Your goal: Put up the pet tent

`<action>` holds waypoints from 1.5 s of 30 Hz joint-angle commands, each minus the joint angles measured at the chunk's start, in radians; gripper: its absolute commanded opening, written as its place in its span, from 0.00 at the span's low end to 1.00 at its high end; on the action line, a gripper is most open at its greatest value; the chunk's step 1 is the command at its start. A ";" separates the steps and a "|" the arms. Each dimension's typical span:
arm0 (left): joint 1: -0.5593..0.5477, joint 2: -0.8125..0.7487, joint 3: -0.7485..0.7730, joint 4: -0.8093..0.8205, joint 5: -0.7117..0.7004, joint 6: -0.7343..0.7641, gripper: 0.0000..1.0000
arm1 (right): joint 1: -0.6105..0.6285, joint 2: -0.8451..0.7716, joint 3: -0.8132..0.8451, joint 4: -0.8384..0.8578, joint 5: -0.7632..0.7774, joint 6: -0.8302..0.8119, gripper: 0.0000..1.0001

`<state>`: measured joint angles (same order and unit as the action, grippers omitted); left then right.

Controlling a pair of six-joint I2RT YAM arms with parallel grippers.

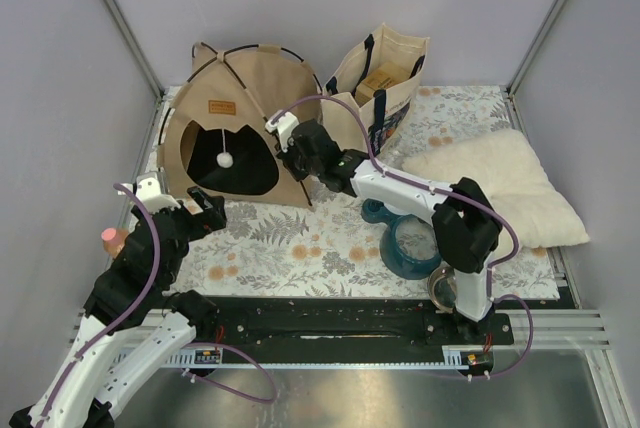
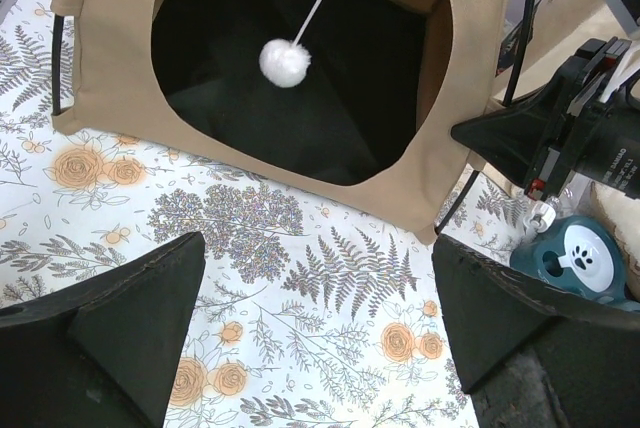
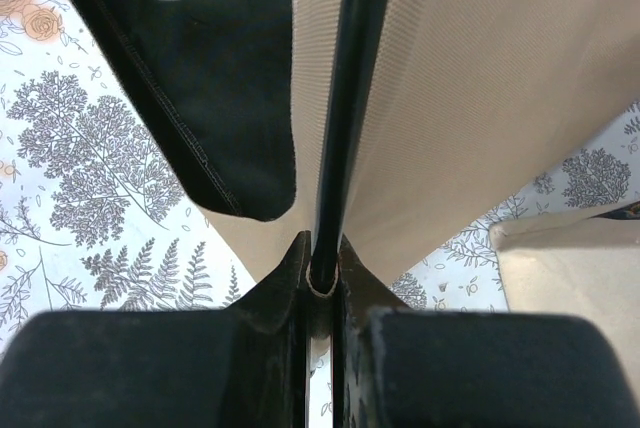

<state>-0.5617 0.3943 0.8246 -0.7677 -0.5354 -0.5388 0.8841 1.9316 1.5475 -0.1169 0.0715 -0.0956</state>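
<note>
The tan pet tent (image 1: pixel 240 113) stands upright at the back left of the floral mat, its arched doorway facing the arms and a white pom-pom (image 1: pixel 226 159) hanging inside. My right gripper (image 1: pixel 287 145) reaches to the tent's right front edge. In the right wrist view the gripper (image 3: pixel 322 270) is shut on a thin black pole (image 3: pixel 345 118) running along the tan fabric (image 3: pixel 470 78). My left gripper (image 1: pixel 208 211) hovers in front of the doorway. Seen from the left wrist, it (image 2: pixel 318 318) is wide open over bare mat, with the pom-pom (image 2: pixel 284 62) ahead.
A cream tote bag (image 1: pixel 385 78) with navy handles stands just to the right of the tent. A fluffy white pillow (image 1: pixel 500 188) lies at the right. A teal pet bowl (image 1: pixel 410 248) sits under the right arm. A pink object (image 1: pixel 112 238) lies at the left edge.
</note>
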 commanded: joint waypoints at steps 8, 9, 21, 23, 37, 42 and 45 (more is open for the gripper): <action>-0.003 -0.002 0.010 0.019 -0.001 0.017 0.99 | -0.030 -0.052 -0.007 -0.012 0.008 0.055 0.61; -0.001 -0.002 0.013 0.016 -0.003 0.019 0.99 | -0.030 -0.086 -0.026 -0.006 0.040 0.072 0.73; -0.001 -0.040 -0.005 0.013 0.006 0.026 0.99 | -0.106 -0.575 -0.150 -0.305 0.376 0.288 0.96; -0.001 -0.045 -0.012 0.018 0.017 0.025 0.99 | -0.173 -0.624 -0.194 -0.363 0.477 0.385 0.95; -0.001 -0.003 -0.034 0.042 0.135 0.034 0.99 | -0.735 -0.441 -0.304 -0.434 0.626 0.761 0.98; -0.003 -0.026 -0.058 0.050 0.144 0.025 0.99 | -0.809 -0.170 -0.166 -0.478 0.599 0.754 1.00; -0.001 -0.041 -0.070 0.050 0.137 0.020 0.99 | -0.843 -0.056 -0.091 -0.585 0.550 0.769 1.00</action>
<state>-0.5617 0.3771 0.7681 -0.7586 -0.4133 -0.5205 0.0803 1.7813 1.3575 -0.5694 0.6411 0.6281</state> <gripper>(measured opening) 0.988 0.993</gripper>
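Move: The right hand is pinching the pole at the tent's right front edge, with the tent's middle roughly 17 cm to its left, 15 cm ahead and about level in height. The cushion lies some 60 cm to this hand's right, 4 cm back and 12 cm lower. On the way, the tote bag stands about 24 cm right and 10 cm ahead, the blue feeder 32 cm right and 11 cm back. From the left hand the cushion is about 75 cm right, 14 cm ahead, 22 cm lower. Letting go of the tent pole, the right fingers open wide and the hand comes free, rising some 18 cm, then arcing right nearly 50 cm in all and sinking low over the cushion's far left part. It reaches slightly forward at the end, having swung about 95 degrees clockwise, fingers still wide. The empty, open left hand drifts a couple of centimetres right and down. ##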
